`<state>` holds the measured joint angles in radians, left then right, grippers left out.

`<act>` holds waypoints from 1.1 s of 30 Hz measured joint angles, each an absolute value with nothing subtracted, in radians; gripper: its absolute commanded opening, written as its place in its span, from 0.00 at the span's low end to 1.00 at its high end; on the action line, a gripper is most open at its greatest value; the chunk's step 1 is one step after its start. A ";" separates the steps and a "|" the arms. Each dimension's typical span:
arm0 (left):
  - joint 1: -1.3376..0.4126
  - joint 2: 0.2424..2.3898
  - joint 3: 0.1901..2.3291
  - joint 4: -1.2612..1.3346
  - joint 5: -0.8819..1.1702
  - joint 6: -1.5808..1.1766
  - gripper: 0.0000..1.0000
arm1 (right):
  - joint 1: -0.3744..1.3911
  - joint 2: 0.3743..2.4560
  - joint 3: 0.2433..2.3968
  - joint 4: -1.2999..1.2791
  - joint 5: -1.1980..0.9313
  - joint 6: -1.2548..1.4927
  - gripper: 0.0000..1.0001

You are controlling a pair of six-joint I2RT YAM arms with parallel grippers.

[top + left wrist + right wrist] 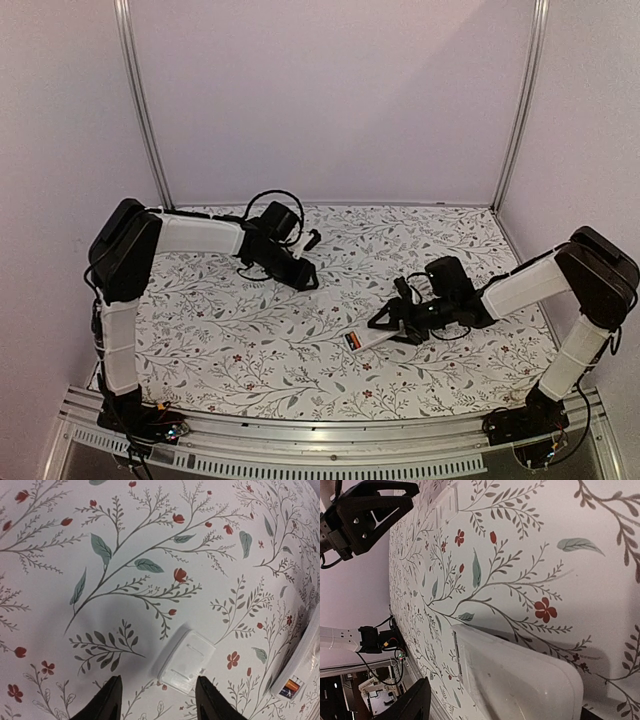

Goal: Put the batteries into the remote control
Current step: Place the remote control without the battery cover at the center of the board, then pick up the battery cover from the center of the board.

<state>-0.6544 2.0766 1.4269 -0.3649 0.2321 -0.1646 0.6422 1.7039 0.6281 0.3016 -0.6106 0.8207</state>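
The remote control lies white back up on the flowered table, right of centre. An orange battery shows in its open end. My right gripper is open, its fingers either side of the remote's other end, with a gap showing at the one visible finger. My left gripper hangs open over the cloth at the back centre. A small white battery cover lies flat just beyond its fingertips. The remote and orange battery sit at that view's right edge.
A short dark oblong piece at the back of the left gripper is its other finger. Metal posts stand at the back corners. An aluminium rail runs along the near edge.
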 measured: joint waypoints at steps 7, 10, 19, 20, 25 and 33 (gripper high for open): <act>-0.654 2.120 1.479 -0.373 0.260 -0.140 0.49 | 0.648 1.643 0.580 0.249 -0.616 0.798 0.77; -0.654 2.137 1.491 -0.379 0.276 -0.132 0.48 | 0.663 1.629 0.576 0.228 -0.621 0.787 0.83; -0.654 2.143 1.492 -0.383 0.292 -0.123 0.47 | 0.683 1.456 0.575 -0.072 -0.479 0.689 0.99; -0.654 2.143 1.492 -0.383 0.290 -0.119 0.45 | 0.683 1.438 0.576 -0.109 -0.453 0.677 0.99; -0.654 2.147 1.499 -0.398 0.293 -0.086 0.34 | 0.680 1.391 0.579 -0.215 -0.380 0.630 0.99; -0.654 2.168 1.536 -0.433 0.322 -0.036 0.24 | 0.635 1.293 0.577 -0.352 -0.358 0.574 0.98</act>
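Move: The remote control, battery end leftward, is already loosely between the open right fingers, its middle about 2 cm left, 1 cm back and 1 cm below the hand point. The battery cover lies some 12 cm left, 10 cm farther out and 2 cm below that hand. From the left hand the cover is roughly 3 cm right, 1 cm back and 3 cm down; the remote is 12 cm right, 13 cm back and 3 cm down. The right hand, fingers already clear of a grip, sweeps back towards its base about 4 cm low over the table, its far finger seeming to push the remote's right end back and square it, then withdraws some 8 cm to the right off that end as the fingers spread fully and tip about 20 degrees steeper down. Meanwhile the left hand edges 1 to 2 cm right and 1 cm down towards the battery cover, turning slightly clockwise and narrowing its fingers to about half their gap. ##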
